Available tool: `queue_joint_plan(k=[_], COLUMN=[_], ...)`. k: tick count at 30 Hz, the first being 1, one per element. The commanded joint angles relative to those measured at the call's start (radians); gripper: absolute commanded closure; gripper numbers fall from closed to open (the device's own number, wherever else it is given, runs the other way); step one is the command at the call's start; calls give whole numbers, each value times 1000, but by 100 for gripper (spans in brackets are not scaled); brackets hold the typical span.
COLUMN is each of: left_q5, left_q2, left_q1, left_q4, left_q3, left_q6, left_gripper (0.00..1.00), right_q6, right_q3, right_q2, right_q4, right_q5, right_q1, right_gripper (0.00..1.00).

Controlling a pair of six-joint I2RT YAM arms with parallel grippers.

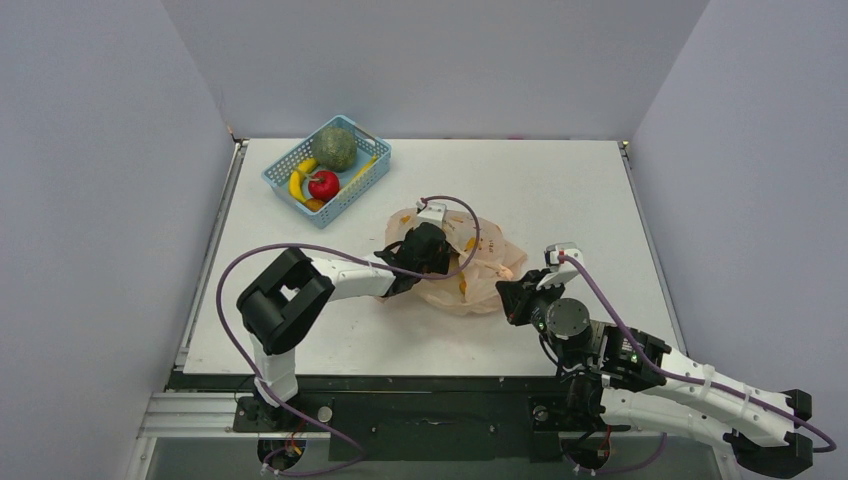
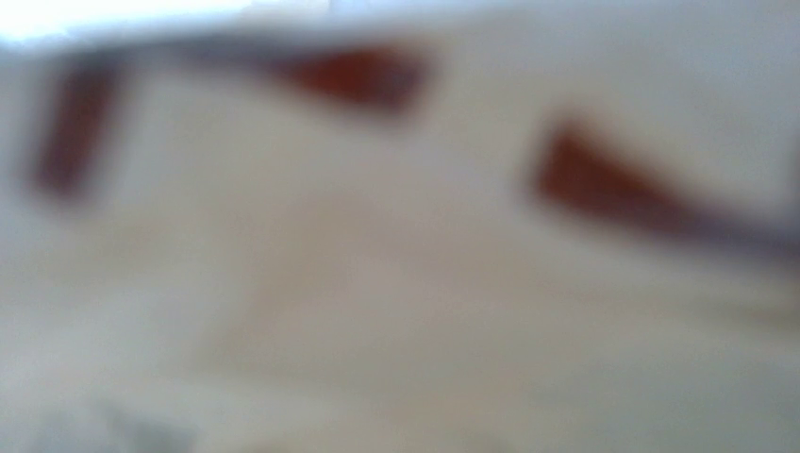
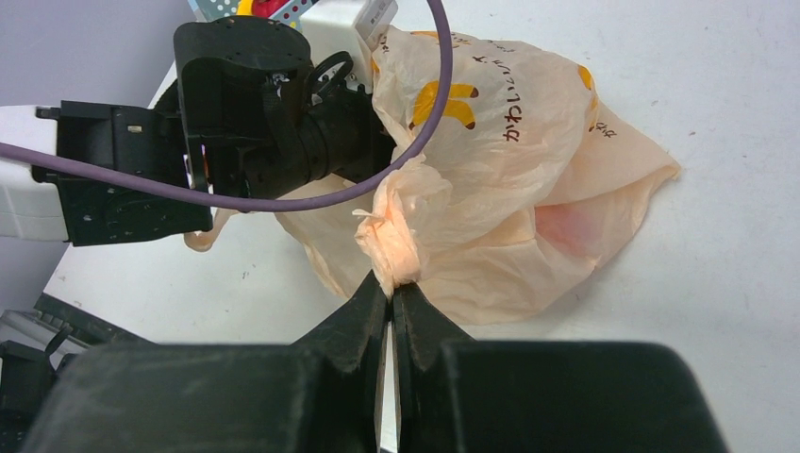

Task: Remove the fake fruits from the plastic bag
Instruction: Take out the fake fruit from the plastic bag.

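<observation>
The plastic bag (image 1: 482,272), pale orange with banana prints, lies crumpled mid-table. My right gripper (image 3: 391,288) is shut on a bunched twist of the plastic bag (image 3: 509,170) at its near edge, seen also in the top view as right gripper (image 1: 514,296). My left gripper (image 1: 424,250) reaches into the bag's mouth from the left, its fingers hidden by the plastic. The left wrist view is a pale blur of bag film (image 2: 377,311) with dark red smears. The bag's contents are hidden; only a pinkish patch (image 3: 566,226) shows through the bag.
A blue mesh basket (image 1: 372,172) stands at the back left with a rough green ball (image 1: 334,148), a red apple (image 1: 323,184) and a yellow banana (image 1: 297,184). The left arm's purple cable (image 3: 429,113) loops over the bag. White table (image 1: 560,190) surrounds the bag.
</observation>
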Motion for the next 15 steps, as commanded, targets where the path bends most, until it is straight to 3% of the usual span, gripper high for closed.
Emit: queue_joint_plan(k=[1,8,15], left_q5=[117,378,572], left_q2=[-105,-289,-439], left_q1=[6,38,61], left_q4=[-48,-90,-164], left_q3=[22,-25,-93], left_q6=[-2,-92,-182], left_gripper=[62,81,84], right_q6=[10,19,28], right_q3=[-17,-37,-30], right_q2=[16,30,-2], right_q4=[18,34,39], right_q5=[44,75,125], right_q1=[6,6,6], right_gripper=[100,100,100])
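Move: My left hand is down inside the plastic bag, its fingers stopped part-open around a hidden fruit. The bag's open mouth, where the fruit must come out, lies about 9 cm to that hand's left and 5 cm back, slightly above it. The blue basket stands some 22 cm ahead and 25 cm to the left. The fruit lies about 18 cm ahead of my right hand, 11 cm to its left and 18 cm below. I raise my left hand about 11 cm inside the bag, slowly at first and then faster, drawing it back some 5 cm and a touch right while keeping my grip on the fruit. The wrist rolls left side down and turns clockwise, some 25 degrees in all. My right hand keeps its shut pinch on the gathered plastic and sinks about 2 cm. ##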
